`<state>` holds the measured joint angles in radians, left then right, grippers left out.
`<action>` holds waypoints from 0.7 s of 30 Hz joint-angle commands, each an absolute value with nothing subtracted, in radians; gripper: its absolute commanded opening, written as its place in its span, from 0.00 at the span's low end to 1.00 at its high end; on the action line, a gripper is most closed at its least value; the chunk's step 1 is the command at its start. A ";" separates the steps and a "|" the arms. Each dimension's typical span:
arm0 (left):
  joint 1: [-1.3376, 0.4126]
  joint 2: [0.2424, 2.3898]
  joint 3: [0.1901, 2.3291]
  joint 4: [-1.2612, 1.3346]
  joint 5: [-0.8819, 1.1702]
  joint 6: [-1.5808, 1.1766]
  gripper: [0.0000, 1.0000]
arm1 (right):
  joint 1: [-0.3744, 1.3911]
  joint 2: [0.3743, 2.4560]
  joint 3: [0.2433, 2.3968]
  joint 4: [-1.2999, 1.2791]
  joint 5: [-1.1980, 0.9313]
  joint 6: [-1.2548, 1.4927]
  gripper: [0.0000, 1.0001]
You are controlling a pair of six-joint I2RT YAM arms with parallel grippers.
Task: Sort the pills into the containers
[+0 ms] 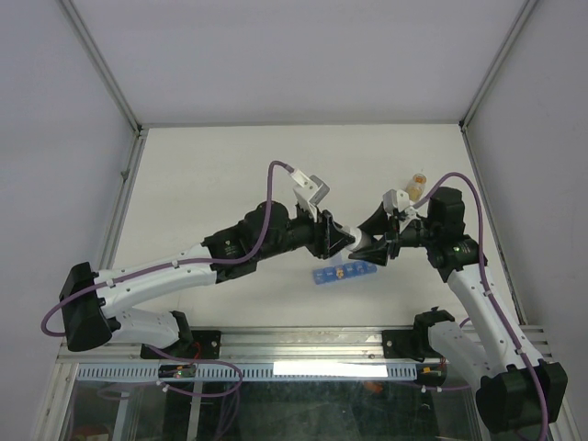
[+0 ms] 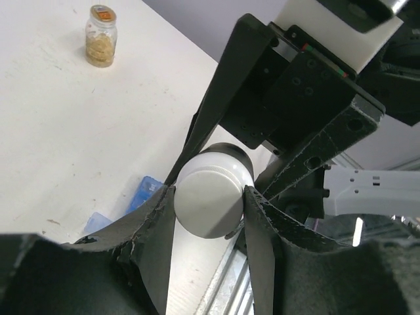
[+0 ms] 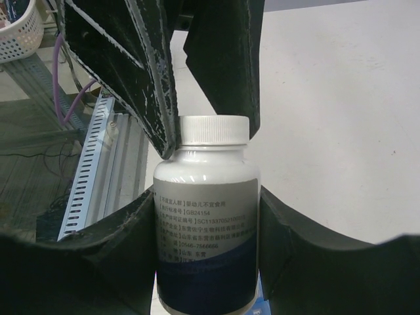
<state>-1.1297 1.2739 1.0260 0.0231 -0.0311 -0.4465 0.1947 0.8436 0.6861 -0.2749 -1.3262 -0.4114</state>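
Observation:
A white capped bottle (image 3: 206,223) hangs between the two arms, above the table. My right gripper (image 3: 207,197) is shut on its labelled body. My left gripper (image 2: 210,197) comes from the opposite side, and both its fingers press on the white cap (image 2: 211,200). In the top view the two grippers (image 1: 347,241) (image 1: 375,246) meet tip to tip and hide most of the bottle. The containers, a blue cell strip (image 1: 343,273), lie on the table just below them; a corner shows at the left wrist (image 2: 146,192). The pills are too small to make out.
A small amber jar (image 1: 416,185) (image 2: 101,37) stands upright on the table behind the right arm. The metal rail (image 3: 92,170) of the near table edge runs below the grippers. A white basket (image 3: 16,33) sits off the table.

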 commanded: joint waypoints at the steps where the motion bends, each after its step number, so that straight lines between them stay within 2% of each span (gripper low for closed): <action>1: -1.140 1.276 1.032 0.138 0.231 -0.243 0.14 | 0.194 0.833 0.734 -0.241 -1.339 -0.423 0.00; 8: -1.098 1.314 1.001 0.168 0.665 0.139 0.16 | 0.193 0.825 0.733 -0.241 -1.348 -0.426 0.00; 13: -1.021 1.361 1.041 0.037 0.875 0.442 0.33 | 0.193 0.825 0.732 -0.241 -1.352 -0.426 0.00; 17: -0.969 1.386 1.095 0.003 0.887 0.491 0.66 | 0.193 0.827 0.732 -0.241 -1.353 -0.427 0.00; 20: -0.962 1.358 1.065 0.164 0.735 0.350 0.95 | 0.193 0.828 0.732 -0.241 -1.354 -0.428 0.00; 21: -0.960 1.339 1.040 0.233 0.686 0.298 0.99 | 0.194 0.828 0.733 -0.242 -1.354 -0.428 0.00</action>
<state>-0.9668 1.3830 1.0573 0.0719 0.7284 0.3752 0.1932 0.8330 0.6861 -0.3038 -1.3605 -0.4217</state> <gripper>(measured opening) 0.901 0.542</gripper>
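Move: The white cap of the pill bottle sits pinched between the left gripper's fingertips, right at its hand point. From the right hand, which grips the bottle body, the cap is some 4 cm left, 3 cm up and level fore and aft. The blue pill box lies about 25 cm beneath the left hand, 1 cm ahead and 1 cm right. The glass jar stands roughly 25 cm ahead, 20 cm right and 22 cm below the left hand. Keep the left fingers on the cap and twist the wrist some 45 degrees clockwise as seen facing the cap, swinging the fingers to point almost straight right as the hand eases back about 2 cm. Then open wide to release the cap, sinking slightly. Keep the right gripper closed on the bottle, moving back about 1 cm with the twist. ##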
